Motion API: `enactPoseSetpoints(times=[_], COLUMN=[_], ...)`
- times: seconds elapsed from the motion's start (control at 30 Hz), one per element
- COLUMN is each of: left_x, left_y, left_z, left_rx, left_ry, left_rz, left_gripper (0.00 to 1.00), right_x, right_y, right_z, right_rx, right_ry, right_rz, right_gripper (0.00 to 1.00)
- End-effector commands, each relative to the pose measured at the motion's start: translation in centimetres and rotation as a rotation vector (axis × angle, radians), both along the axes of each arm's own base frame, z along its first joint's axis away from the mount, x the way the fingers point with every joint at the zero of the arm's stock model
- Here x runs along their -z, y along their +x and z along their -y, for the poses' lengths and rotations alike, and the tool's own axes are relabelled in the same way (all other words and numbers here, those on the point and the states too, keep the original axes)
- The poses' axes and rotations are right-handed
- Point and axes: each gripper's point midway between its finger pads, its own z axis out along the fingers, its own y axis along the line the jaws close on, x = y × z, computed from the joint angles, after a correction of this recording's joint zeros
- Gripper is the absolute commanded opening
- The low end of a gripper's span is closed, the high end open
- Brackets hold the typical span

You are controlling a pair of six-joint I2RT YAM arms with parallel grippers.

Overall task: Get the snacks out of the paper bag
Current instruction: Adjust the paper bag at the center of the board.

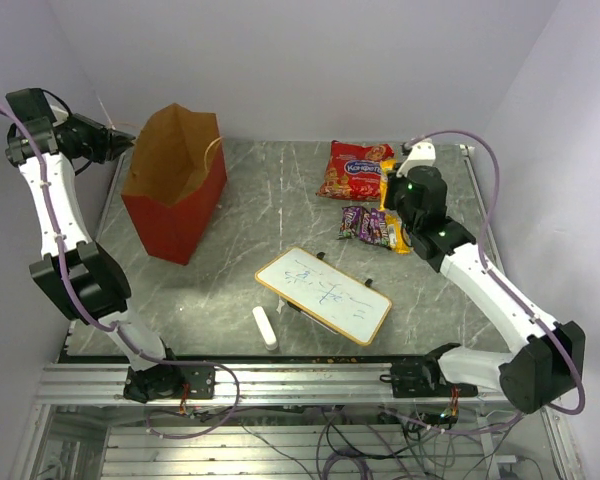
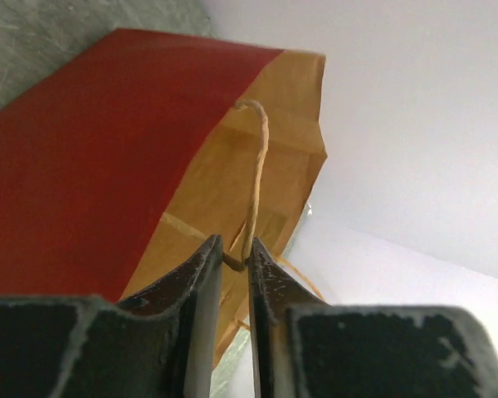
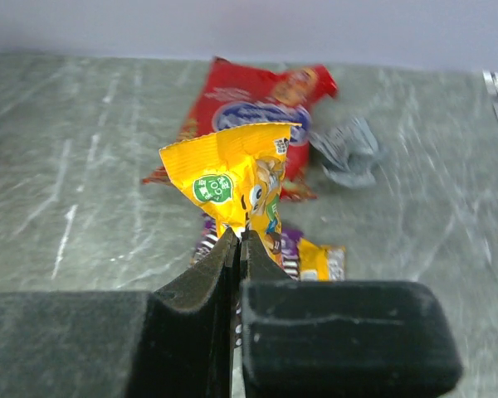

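Note:
The tall red paper bag (image 1: 175, 195) stands upright at the table's back left, its brown mouth open. My left gripper (image 1: 120, 143) is at its upper left rim. In the left wrist view the jaws (image 2: 235, 249) stand slightly open, and the twine handle (image 2: 260, 166) runs between the tips. My right gripper (image 3: 239, 236) is shut on a yellow candy pack (image 3: 236, 178), held above the table at the back right (image 1: 392, 198). Below and beyond it lie the red-orange snack bag (image 3: 257, 108), a silvery wrapper (image 3: 349, 149), purple packs (image 1: 365, 225) and another yellow pack (image 3: 322, 261).
A white whiteboard (image 1: 323, 295) with a wooden frame lies tilted in the middle front. A small white eraser stick (image 1: 265, 328) lies to its left near the front rail. Walls close the table at the back and both sides.

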Motion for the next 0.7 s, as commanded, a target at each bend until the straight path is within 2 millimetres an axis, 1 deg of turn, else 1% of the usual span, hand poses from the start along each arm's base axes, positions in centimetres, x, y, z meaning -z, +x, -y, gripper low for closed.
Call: enactPoseSetpoints(times=[0.0,0.07,0.1,0.13,0.2,0.23,0.33,0.4,0.47,0.53,0.6,0.67], left_x=[-0.7,-1.0,-1.2,-1.3,-1.3,-1.2,-0.9,-0.6,-0.5,-1.0,-2.1,-3.4], left_y=[-0.3,-0.3,-0.4,-0.6,-1.0,-1.4,-3.0,-4.4,-5.2,-5.7,-6.0,-6.2], left_z=[1.1,0.8,0.6,0.3,-0.3,-0.7,-2.1,-2.9,-3.4,-3.5,-3.5,-3.6], left_rx=[0.042,0.03,0.02,0.01,-0.015,-0.031,-0.088,-0.121,-0.143,-0.15,-0.145,-0.14], left_ry=[-0.027,-0.014,-0.003,0.009,0.031,0.041,0.088,0.123,0.142,0.159,0.192,0.236], left_rz=[0.008,0.01,0.008,0.006,-0.009,-0.023,-0.083,-0.13,-0.154,-0.149,-0.119,-0.089], left_gripper=[0.31,0.37,0.43,0.51,0.73,0.77,0.81,0.84,0.87,0.94,1.0,1.0], right_x=[3.2,4.3,4.5,4.6,5.1,5.3,6.6,7.7,9.2,10.5,11.7,12.8], right_y=[0.7,1.4,1.7,2.0,2.4,2.5,2.7,2.9,2.9,2.9,3.0,3.0], right_z=[3.1,3.9,4.1,4.3,4.8,5.1,6.2,7.4,8.2,8.9,9.3,9.5], right_rx=[0.138,0.157,0.161,0.164,0.175,0.182,0.218,0.265,0.277,0.271,0.252,0.223], right_ry=[0.101,0.082,0.075,0.068,0.059,0.058,0.039,0.025,0.021,0.025,0.018,-0.008], right_rz=[-0.142,-0.193,-0.207,-0.216,-0.232,-0.24,-0.292,-0.335,-0.398,-0.458,-0.516,-0.562], right_gripper=[0.0,0.0,0.0,0.0,0.0,0.0,0.0,0.0,0.0,0.0,0.0,0.0])
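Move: The right hand, still pinching a yellow snack packet high above the table, has the loose yellow packet about 9 cm to its right, 3 cm ahead and 27 cm below. At that same depth, the purple packets lie 6 cm ahead and 2 cm right, the red candy bag 23 cm straight ahead. The left hand has the paper bag's handle at its fingertips, the bag's middle some 9 cm right, 3 cm nearer and 17 cm below. Keeping its pinch on the yellow snack packet, the right hand swoops down about 11 cm and some 9 cm to the right, with a little forward reach, towards the loose packets, while its fingers tip about 25 degrees further down and swing slightly clockwise. Meanwhile the left gripper, already slightly parted, spreads wide to let go of the paper bag's handle, staying nearly in place at first, then easing back about 4 cm and to the left, its fingers tipping slightly further down. ##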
